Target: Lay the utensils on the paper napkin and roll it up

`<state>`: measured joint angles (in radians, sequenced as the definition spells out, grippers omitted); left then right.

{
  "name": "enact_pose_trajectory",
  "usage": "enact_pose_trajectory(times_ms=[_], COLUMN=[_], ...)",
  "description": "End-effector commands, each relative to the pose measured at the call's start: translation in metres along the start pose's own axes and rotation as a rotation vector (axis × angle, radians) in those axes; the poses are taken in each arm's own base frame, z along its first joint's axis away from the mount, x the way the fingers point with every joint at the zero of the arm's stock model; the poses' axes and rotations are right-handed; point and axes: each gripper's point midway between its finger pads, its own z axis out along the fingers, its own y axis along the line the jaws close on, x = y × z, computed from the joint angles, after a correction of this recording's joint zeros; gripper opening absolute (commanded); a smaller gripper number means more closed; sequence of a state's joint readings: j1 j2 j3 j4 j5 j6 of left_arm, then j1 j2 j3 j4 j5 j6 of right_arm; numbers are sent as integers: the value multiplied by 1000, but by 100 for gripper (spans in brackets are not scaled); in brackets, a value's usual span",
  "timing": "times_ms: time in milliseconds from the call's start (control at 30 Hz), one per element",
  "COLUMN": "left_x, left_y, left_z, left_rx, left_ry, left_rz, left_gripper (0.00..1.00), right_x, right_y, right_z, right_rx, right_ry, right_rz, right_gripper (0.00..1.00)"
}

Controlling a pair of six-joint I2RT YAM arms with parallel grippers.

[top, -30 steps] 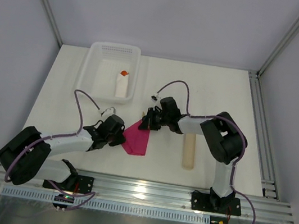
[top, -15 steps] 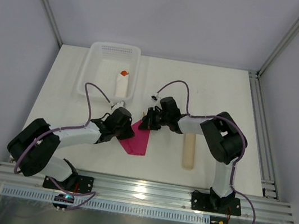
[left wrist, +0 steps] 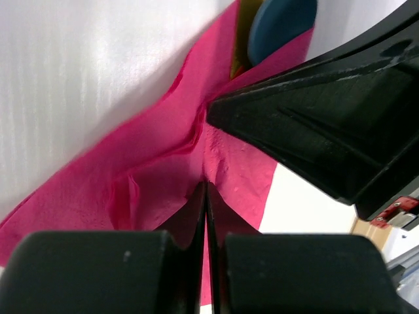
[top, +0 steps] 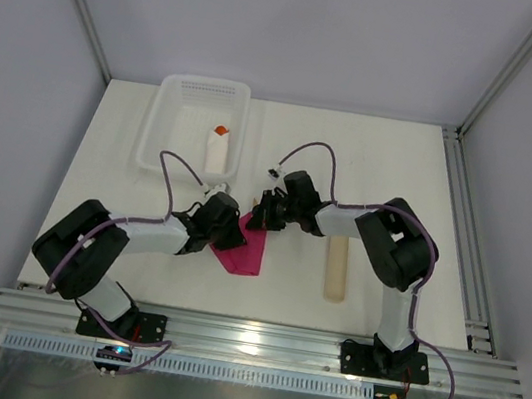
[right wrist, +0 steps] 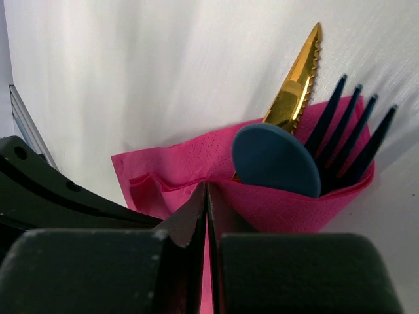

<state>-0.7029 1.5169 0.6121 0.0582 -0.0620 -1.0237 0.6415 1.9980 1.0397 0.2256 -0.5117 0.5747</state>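
Observation:
The magenta paper napkin (top: pixel 243 253) (right wrist: pixel 177 171) lies folded around the utensils between both arms. From its open end stick out a blue fork (right wrist: pixel 350 134), a blue spoon (right wrist: pixel 275 160) and a yellow knife (right wrist: pixel 298 85). My right gripper (top: pixel 261 219) (right wrist: pixel 207 188) is shut, its tips pinching the napkin's folded edge beside the spoon. My left gripper (top: pixel 227 235) (left wrist: pixel 206 186) is shut too, its tips pressed against the napkin (left wrist: pixel 150 150) from the left. A raised crease runs from there to the right gripper's fingers (left wrist: pixel 314 124). The spoon bowl (left wrist: pixel 281 26) peeks out beyond them.
A white basket (top: pixel 161 127) at the back left holds a white roll with an orange tip (top: pixel 217 151). A long beige strip (top: pixel 337 267) lies to the right of the napkin, below the right forearm. Metal rails run along the near and right table edges.
The left gripper has moved right and slightly away from the near edge, from beside the napkin onto its left edge. The right gripper and the napkin's top have stayed put.

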Motion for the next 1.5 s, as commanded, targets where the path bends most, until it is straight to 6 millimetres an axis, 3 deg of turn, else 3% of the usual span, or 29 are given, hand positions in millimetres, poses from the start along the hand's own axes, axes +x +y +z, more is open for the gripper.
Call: enact_pose_trajectory(times_ms=[0, 200, 333, 467, 633, 800, 867, 1033, 1267, 1467], left_x=[0, 13, 20, 24, 28, 29, 31, 29, 30, 32], left_y=[-1, 29, 40, 46, 51, 53, 56, 59, 64, 69], left_z=[9, 11, 10, 8, 8, 9, 9, 5, 6, 8], left_rx=[-6, -91, -112, -117, -124, -129, -137, -145, -162, -182], left_ry=[-4, 10, 20, 23, 29, 30, 31, 20, 21, 24], left_rz=[-14, -36, -36, -37, -35, -37, -37, -34, -33, -37], left_gripper=[0, 0, 0, 0, 0, 0, 0, 0, 0, 0], right_x=[15, 11, 5, 18, 50, 76, 76, 76, 97, 111], right_y=[-27, -13, 13, 24, 39, 58, 64, 63, 40, 33], right_z=[5, -6, -31, -54, -66, -55, -51, -39, -22, -28], right_rx=[97, 73, 28, -2, -57, -124, -165, -206, -190, -186], right_ry=[36, 27, -15, -17, 35, 94, 91, 76, 121, 126], right_rz=[17, -5, -39, -44, -87, -132, -126, -114, -50, -21], right_gripper=[4, 4, 4, 4, 4, 4, 4, 4, 4, 4])
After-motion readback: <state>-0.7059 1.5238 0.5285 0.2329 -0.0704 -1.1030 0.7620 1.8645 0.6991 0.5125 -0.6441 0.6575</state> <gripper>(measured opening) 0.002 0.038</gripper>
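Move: The near end of the folded napkin, next to be pressed, lies about 11 cm straight back from the right fingertips at practically their own height. The spoon bowl is some 4 cm ahead and 1 cm left of the right hand, the fork tines about 7 cm ahead and 1 cm left. From the left fingertips, on the flap's edge, that near end is roughly 5 cm back and 4 cm to the right. Keep the left gripper shut and pressing on the folded flap's edge, nearly still. Lift the shut right fingertips off the far part of the fold by about 3 cm, carry them back some 11 cm in an arc bowing out to the right around the left fingers, turning about 10 degrees counter-clockwise, then lower them onto the near end of the napkin. ##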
